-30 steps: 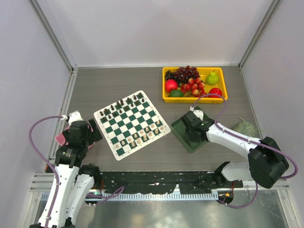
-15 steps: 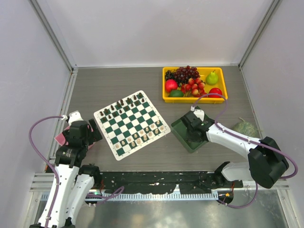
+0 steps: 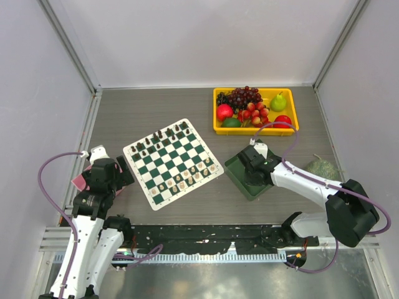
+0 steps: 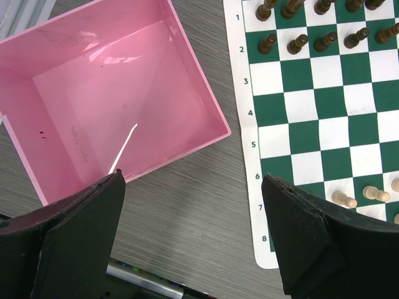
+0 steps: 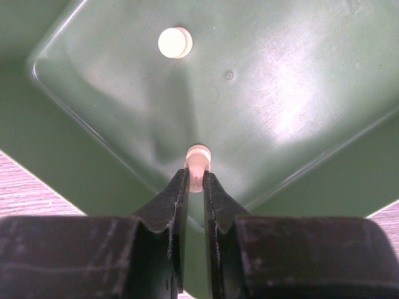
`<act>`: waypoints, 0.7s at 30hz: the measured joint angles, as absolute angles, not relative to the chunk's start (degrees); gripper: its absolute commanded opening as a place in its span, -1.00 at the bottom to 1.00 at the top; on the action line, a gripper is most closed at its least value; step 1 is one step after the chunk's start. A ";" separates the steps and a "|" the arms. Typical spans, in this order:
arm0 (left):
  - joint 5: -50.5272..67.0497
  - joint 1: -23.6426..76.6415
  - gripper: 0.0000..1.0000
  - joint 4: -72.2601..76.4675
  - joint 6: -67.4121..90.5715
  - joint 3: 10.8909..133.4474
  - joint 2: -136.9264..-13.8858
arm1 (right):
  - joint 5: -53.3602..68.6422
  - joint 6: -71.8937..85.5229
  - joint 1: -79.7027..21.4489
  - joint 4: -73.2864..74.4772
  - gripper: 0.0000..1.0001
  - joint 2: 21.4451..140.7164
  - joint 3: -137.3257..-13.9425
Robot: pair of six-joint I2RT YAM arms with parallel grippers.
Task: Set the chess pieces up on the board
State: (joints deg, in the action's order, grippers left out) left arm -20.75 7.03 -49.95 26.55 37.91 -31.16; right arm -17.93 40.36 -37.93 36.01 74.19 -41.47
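Note:
The green and white board [image 3: 173,161] lies on the table left of centre, with dark pieces along its far side and several cream chess pieces [image 3: 181,179] along its near side. My right gripper [image 5: 195,182] is down inside the dark green tray [image 5: 299,112], shut on a cream chess piece [image 5: 197,161]. A second cream piece [image 5: 174,42] lies loose on the tray floor further in. My left gripper [image 4: 193,218] is open over bare table between the pink box [image 4: 106,106] and the board's corner [image 4: 312,124], holding nothing.
A yellow tray of fruit [image 3: 255,108] stands at the back right. A round green fruit [image 3: 321,168] lies right of the green tray [image 3: 234,169]. The pink box [image 3: 80,182] sits at the left, mostly hidden under my left arm.
My right gripper's fingers have closed onto the cream piece in the green tray. The left arm has not moved.

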 measured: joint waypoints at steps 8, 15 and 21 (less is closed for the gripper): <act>-20.75 7.03 0.98 -49.95 26.55 37.91 -31.16 | -17.96 38.44 -38.24 35.83 -0.80 73.78 -41.47; -20.60 7.03 0.98 -49.93 26.55 37.91 -31.16 | -18.70 35.88 -39.00 35.90 -0.81 69.17 -42.04; -20.40 7.03 0.98 -49.95 26.55 37.91 -31.16 | -19.31 34.74 -39.55 36.03 -0.87 63.00 -43.86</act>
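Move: Near the green tray's near corner, the right hand already pinches a light chess piece. The board's free squares, by its near-left corner, lie some 28 cm to the left and 4 cm back, about 3 cm lower; the board's middle is 25 cm left, 6 cm ahead. The last piece in the tray stands about 6 cm ahead, 1 cm left. From the left hand the free squares are roughly 14 cm right, 2 cm back and 14 cm below. Lifting the light chess piece straight off the tray floor, the right hand rises about 6 cm with gathering speed, after barely stirring at first. The shut fingers keep their pinch on the piece's upper end while the wrist tips them outward by some 10 degrees and turns slightly counter-clockwise. ##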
